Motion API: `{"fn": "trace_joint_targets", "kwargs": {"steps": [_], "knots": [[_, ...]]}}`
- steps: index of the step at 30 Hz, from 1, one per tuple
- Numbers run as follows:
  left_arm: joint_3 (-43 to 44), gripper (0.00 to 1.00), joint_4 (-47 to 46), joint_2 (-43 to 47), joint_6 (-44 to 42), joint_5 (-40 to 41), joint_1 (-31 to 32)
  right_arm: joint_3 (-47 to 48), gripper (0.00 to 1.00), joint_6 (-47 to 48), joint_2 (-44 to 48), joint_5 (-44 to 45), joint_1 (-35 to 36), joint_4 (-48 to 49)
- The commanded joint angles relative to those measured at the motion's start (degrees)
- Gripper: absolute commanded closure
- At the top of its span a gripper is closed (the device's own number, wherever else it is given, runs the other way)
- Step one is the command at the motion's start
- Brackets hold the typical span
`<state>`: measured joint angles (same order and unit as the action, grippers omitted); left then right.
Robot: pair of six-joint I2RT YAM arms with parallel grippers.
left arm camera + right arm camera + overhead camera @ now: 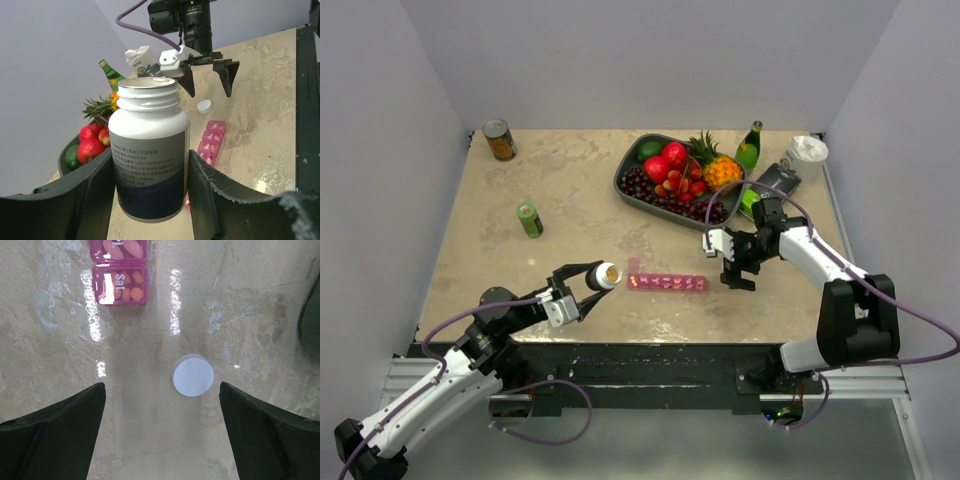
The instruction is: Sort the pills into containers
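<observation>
The containers are a pink strip of lidded compartments [667,283] lying at the table's front middle; a lid at its left end seems to stand open. Orange pills show in its end compartments [119,282]. My left gripper [582,283] is shut on a white, dark-banded pill bottle [147,150] with no cap. It holds the bottle off the table, just left of the strip [212,140], with its mouth toward the strip. My right gripper [738,275] is open and empty, hovering over the white bottle cap [192,375], which lies on the table beyond the strip's right end.
A grey fruit tray [630,185] stands at the back middle with a green glass bottle [750,148] beside it. A tin can [500,140] is at the back left and a small green can [529,219] at mid left. A white crumpled object [807,155] is at the back right.
</observation>
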<state>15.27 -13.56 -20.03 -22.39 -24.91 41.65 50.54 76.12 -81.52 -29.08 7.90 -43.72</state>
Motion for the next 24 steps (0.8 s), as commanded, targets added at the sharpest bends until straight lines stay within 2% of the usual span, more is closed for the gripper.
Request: {"fn": "trace_joint_targets", "kwargs": {"steps": [1,11,24], "knots": [[0.29,1.0,-1.73,-0.18,-2.04,-0.67,0.1,2.63,0.03,0.53,-2.24,1.74,-0.25,3.02],[0.2,1.0,-1.38,-0.71,-2.04,-0.85,0.1,7.99,0.17,-0.79,-11.91,3.33,-0.25,1.98],[0.38,1.0,-1.29,-0.8,-1.95,-1.2,0.1,6.06,0.35,-2.9,-13.32,5.09,-0.25,5.23]]}}
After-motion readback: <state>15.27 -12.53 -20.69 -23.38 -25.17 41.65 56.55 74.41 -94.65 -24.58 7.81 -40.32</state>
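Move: Ahead of the right hand by about 3 cm, some 2 cm to its left and 5 cm below, the white cap lies on the table. The pink pill organizer's middle is roughly 17 cm left and 2 cm back, equally low; the fruit tray's middle is about 25 cm ahead and 14 cm left. From the left hand, which still holds the bottle, the cap is roughly 31 cm right, 5 cm ahead and 23 cm down. Sinking and reaching forward together, about 3.5 cm each way, the right hand brings its wide-open, downward-pointing fingers towards the white cap until the cap sits midway across their gap. They narrow from fully open to about two-thirds on the way, without visibly touching the cap; the descent levels off near the table while the fingers go on closing. ##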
